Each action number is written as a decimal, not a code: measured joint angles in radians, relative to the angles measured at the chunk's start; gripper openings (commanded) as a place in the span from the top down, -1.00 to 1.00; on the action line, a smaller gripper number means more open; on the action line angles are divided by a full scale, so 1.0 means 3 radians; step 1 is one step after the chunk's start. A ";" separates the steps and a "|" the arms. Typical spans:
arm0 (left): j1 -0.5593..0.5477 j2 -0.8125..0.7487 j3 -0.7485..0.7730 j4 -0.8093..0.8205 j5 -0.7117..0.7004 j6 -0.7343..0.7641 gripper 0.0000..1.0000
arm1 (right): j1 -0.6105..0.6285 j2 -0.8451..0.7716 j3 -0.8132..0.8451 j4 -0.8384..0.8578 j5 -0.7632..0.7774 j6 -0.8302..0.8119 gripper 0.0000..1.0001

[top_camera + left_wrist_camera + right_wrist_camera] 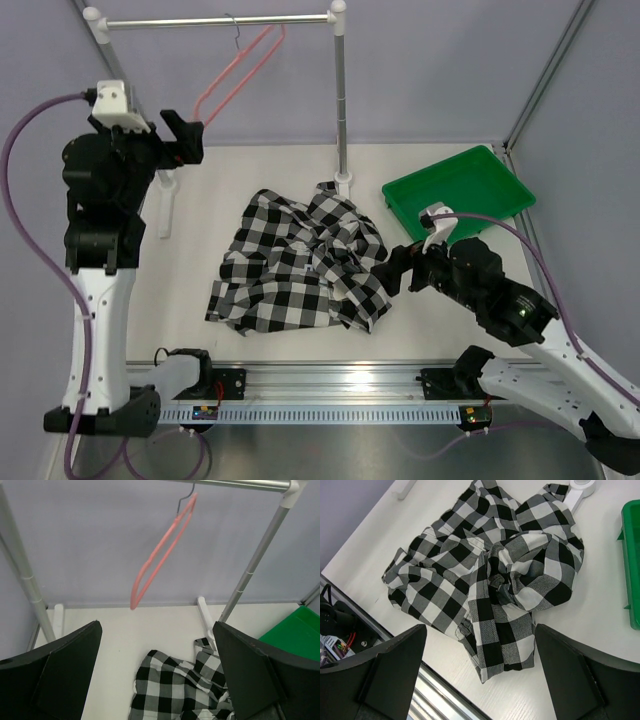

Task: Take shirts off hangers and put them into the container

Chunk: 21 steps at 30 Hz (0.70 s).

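Observation:
The black-and-white checked shirt lies crumpled on the white table, off the hanger; it also shows in the left wrist view and the right wrist view. The pink hanger hangs bare and tilted from the silver rail, seen too in the left wrist view. The green container stands at the back right with no shirt in it. My left gripper is raised near the hanger's lower end, open and holding nothing. My right gripper hovers open at the shirt's right edge.
The rail's right post stands on a white foot just behind the shirt, its left post behind my left arm. A metal track runs along the near table edge. Purple walls close the back and sides.

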 measured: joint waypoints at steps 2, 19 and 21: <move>0.0001 -0.0312 -0.0278 -0.0058 -0.0106 -0.0015 -0.98 | 0.0000 0.0140 0.0033 0.0000 -0.0014 0.0009 -0.99; -0.0169 -0.2284 -0.2597 -0.0551 -0.0266 -0.0175 -0.98 | 0.0001 0.1996 0.0231 0.0479 0.0120 0.0220 -0.99; -0.0243 -0.2372 -0.2770 -0.0552 -0.0280 -0.0206 -0.98 | 0.0001 0.2211 0.0233 0.0565 0.0177 0.0271 -0.99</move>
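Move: Below and in front of the right hand lies the checked shirt, its middle about 10 cm ahead, 17 cm left and 24 cm down; its bunched right part is nearer, 9 cm ahead and 7 cm left. The container sits 28 cm ahead and 19 cm right, the rack's right foot 27 cm ahead and 5 cm left. From the left hand the shirt is 5 cm back, 17 cm right and 44 cm down, the pink hanger 25 cm ahead, 9 cm right and nearly level. Sinking some 14 cm while reaching about 7 cm forward and 7 cm left, the open right hand closes in on the shirt's bunched right part, fingers tipping more steeply down at it. Meanwhile the open, empty left hand backs away from the hanger and, still descending, drops towards the height of the shirt, wrist tilting down too. ##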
